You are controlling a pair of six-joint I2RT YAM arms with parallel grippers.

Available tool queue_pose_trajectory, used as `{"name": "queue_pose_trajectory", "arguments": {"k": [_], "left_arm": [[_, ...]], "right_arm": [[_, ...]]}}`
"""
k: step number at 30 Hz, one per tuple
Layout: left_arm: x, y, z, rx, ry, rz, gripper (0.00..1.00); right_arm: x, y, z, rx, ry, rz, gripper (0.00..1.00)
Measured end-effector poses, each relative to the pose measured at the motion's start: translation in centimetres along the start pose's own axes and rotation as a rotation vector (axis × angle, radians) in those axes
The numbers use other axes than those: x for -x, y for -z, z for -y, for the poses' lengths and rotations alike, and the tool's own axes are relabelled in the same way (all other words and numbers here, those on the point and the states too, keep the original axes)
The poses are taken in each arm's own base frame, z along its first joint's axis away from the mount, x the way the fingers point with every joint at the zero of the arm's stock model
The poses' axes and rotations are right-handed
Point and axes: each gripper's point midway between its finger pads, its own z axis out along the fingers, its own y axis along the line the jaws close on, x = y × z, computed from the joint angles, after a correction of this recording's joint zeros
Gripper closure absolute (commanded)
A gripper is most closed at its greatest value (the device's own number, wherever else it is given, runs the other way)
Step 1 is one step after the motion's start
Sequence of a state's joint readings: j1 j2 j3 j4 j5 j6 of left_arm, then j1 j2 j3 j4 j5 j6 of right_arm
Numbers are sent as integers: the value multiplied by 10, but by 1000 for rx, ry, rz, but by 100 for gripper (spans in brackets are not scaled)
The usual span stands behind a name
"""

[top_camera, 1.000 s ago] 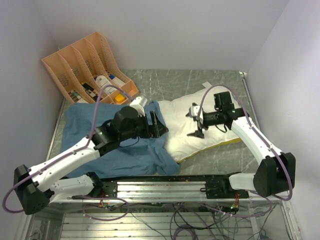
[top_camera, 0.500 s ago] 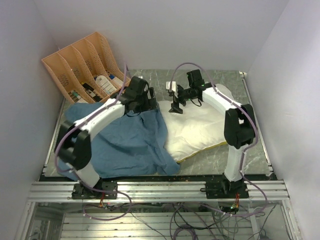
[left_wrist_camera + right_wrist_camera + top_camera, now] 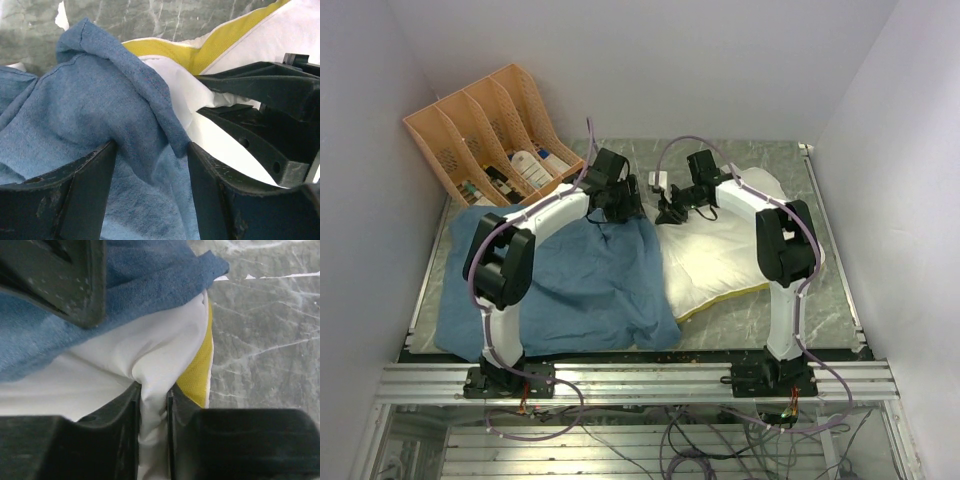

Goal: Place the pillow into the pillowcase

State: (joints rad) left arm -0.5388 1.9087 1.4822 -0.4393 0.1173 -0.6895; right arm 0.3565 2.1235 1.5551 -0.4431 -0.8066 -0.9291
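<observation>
The cream-white pillow (image 3: 730, 250) with a yellow edge lies right of centre on the table. The blue pillowcase (image 3: 570, 290) lies wrinkled to its left, overlapping the pillow's left side. Both grippers meet at the far end of that overlap. My left gripper (image 3: 620, 205) (image 3: 152, 147) stands open, its fingers straddling a raised fold of the pillowcase (image 3: 85, 115) beside the pillow (image 3: 300, 25). My right gripper (image 3: 670, 210) (image 3: 153, 387) is shut on a pinch of white cloth at the corner of the pillow (image 3: 150, 345), just under the pillowcase (image 3: 150, 275) edge.
An orange slotted file organiser (image 3: 495, 130) with small items stands at the back left. Grey marble table (image 3: 750, 160) shows behind and right of the pillow. Walls close in on both sides. A metal rail (image 3: 640, 380) runs along the front.
Both arms swung from the table's middle to the far edge where pillow and pillowcase meet. The right jaws closed on the pillow corner. The left jaws narrowed round a pillowcase fold.
</observation>
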Motion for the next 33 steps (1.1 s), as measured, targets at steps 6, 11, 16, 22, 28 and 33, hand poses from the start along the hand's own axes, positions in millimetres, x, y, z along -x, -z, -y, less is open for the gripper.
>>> {"name": "queue_pose_trajectory", "arguments": {"k": [6, 11, 16, 22, 28, 33], "left_arm": [[-4, -11, 0, -15, 12, -29, 66], [-1, -8, 5, -35, 19, -35, 93], [14, 12, 35, -121, 6, -40, 93], [59, 75, 93, -274, -47, 65, 93], [67, 142, 138, -422, -105, 133, 93], [36, 143, 167, -471, -177, 83, 93]], "right_arm": [[4, 2, -1, -12, -20, 23, 100], [12, 11, -5, -44, -14, 42, 100], [43, 43, -8, -123, 7, 77, 100], [108, 102, 1, -285, 98, 139, 100], [140, 113, -19, -420, 158, 163, 100], [134, 115, -24, -447, 32, 236, 100]]}}
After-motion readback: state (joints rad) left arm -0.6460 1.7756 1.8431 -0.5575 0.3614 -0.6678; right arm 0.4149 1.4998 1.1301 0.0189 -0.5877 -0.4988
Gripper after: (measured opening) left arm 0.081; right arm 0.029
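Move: The left hand's open fingers stand at the pillowcase's rim, about 2 cm below, with the pillow corner roughly 6 cm to their right and 2 cm back. The wooden organizer is some 12 cm ahead and 27 cm left. The right hand's half-closed fingers are already around that pillow corner, about 1 cm below; the case rim is some 6 cm to its left and 2 cm ahead, the pillow's middle about 15 cm right and 7 cm back. Both hands pinch cloth and lift: the left sinks about 1 cm and shuts on the pillowcase's rim, while the right finishes closing on the pillow corner it already straddles. They then rise together quickly, left about 20 cm and right about 17, both tipping their fingers up and turning clockwise. Near the top they draw back 4–5 cm, and the left carries the rim some 8 cm rightwards, towards the right gripper. ##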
